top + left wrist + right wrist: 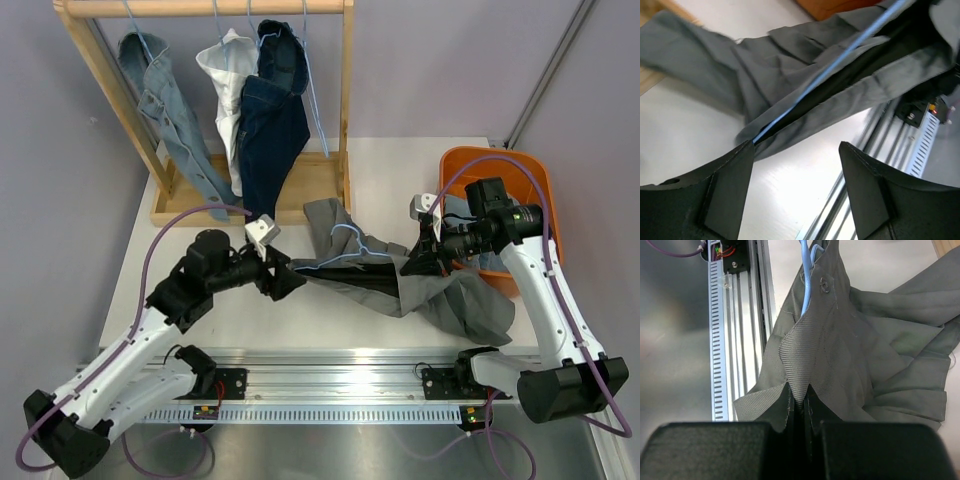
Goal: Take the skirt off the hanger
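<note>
The grey skirt (440, 295) hangs from my right gripper over the table, with the light blue wire hanger (350, 245) still threaded through its waist. My left gripper (287, 281) stands open at the skirt's left end, holding nothing. In the left wrist view its fingers (735, 175) flank bare table just short of the skirt (805, 75) and the hanger's tip (840, 55). My right gripper (415, 262) is shut on a pinched fold of the skirt (840, 340) near the waistband. The hanger (806, 285) runs under the cloth ahead of the right gripper (799, 400).
A wooden clothes rack (345, 110) at the back left carries light jeans (175, 120), a white shirt (228, 80) and dark jeans (270, 130). An orange bin (510, 175) sits at the right, behind my right arm. A metal rail (330, 385) runs along the near edge.
</note>
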Controlling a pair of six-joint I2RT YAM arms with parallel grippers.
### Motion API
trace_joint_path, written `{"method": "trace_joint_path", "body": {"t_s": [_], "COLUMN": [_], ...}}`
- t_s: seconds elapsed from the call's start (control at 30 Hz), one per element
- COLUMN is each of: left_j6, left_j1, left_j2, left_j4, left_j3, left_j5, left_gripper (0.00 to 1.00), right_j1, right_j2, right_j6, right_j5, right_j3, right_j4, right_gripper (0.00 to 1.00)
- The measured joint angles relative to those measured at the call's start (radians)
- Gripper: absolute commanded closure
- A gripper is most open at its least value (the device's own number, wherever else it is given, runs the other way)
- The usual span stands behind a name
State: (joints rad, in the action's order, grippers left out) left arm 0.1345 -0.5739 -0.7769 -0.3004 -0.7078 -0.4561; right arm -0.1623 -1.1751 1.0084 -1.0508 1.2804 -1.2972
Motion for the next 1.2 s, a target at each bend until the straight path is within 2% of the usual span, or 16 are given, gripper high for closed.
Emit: {"method": "trace_joint_path", "body": {"t_s": [0.1, 0.37, 0.47, 0.67, 0.73, 0.87, 0.9, 0.97, 1.03, 1.2], "left_j6": [-0.011, -0.022, -0.032, -0.048, -0.049, -0.068, -0.079, -0.089, -0.090, -0.089], "left_j1": [-0.079, -0.196, -0.245, -0.284, -0.284, -0.291, -0.297, -0.308, -0.309, -0.307], "left_j2": [-0.051, -0.205, -0.280, -0.363, -0.371, -0.374, -0.376, -0.377, -0.377, -0.369], "left_j4": [0.027, 0.093, 0.111, 0.152, 0.167, 0.159, 0.151, 0.130, 0.116, 0.101], "left_j3": [-0.034, -0.098, -0.148, -0.195, -0.195, -0.195, -0.195, -0.195, -0.195, -0.195], "left_j5": [0.000, 0.035, 0.056, 0.092, 0.094, 0.087, 0.079, 0.059, 0.048, 0.045], "left_gripper": [0.34, 0.39, 0.43, 0.70, 0.75, 0.96, 1.00, 1.00, 1.00, 1.00], "right_j1": [0.000, 0.000, 0.000, 0.005, 0.006, 0.008, 0.010, 0.015, 0.015, 0.008], "right_j2": [-0.007, -0.021, -0.021, -0.023, -0.023, -0.024, -0.026, -0.032, -0.038, -0.039], "right_j6": [0.022, 0.105, 0.119, 0.138, 0.140, 0.141, 0.141, 0.140, 0.140, 0.135], "right_j5": [-0.017, -0.051, -0.060, -0.057, -0.057, -0.058, -0.057, -0.056, -0.059, -0.084], "right_j3": [0.005, 0.008, 0.008, 0.008, 0.008, 0.008, 0.008, 0.008, 0.008, 0.011], "right_j4": [-0.023, -0.040, -0.043, -0.064, -0.070, -0.059, -0.056, -0.050, -0.047, -0.049], "right_gripper": [1.00, 1.00, 1.00, 1.00, 1.00, 1.00, 0.94, 0.84, 0.65, 0.47]}}
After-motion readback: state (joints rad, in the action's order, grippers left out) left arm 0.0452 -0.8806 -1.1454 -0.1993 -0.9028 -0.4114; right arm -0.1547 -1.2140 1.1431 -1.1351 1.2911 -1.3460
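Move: The hanger's left arm, its middle, is the left hand's goal: about 9 cm to the right, 4 cm ahead and slightly lower. The skirt's left waistband end is nearer, 3 cm right and 3 cm ahead; the hanger's hook is some 14 cm right and 10 cm ahead. The right hand already pinches the waistband's right part, and that hanger arm lies roughly 18 cm to its left, level fore and aft. Rightward about 10 cm, nearly level and swinging some 15 degrees clockwise, the left hand goes in along the hanger with open fingers, then shuts them on its left arm beside the gathered waistband and ends a touch farther back. The right hand stays in place, keeping its pinch on the waistband until it opens about halfway at the very end. ##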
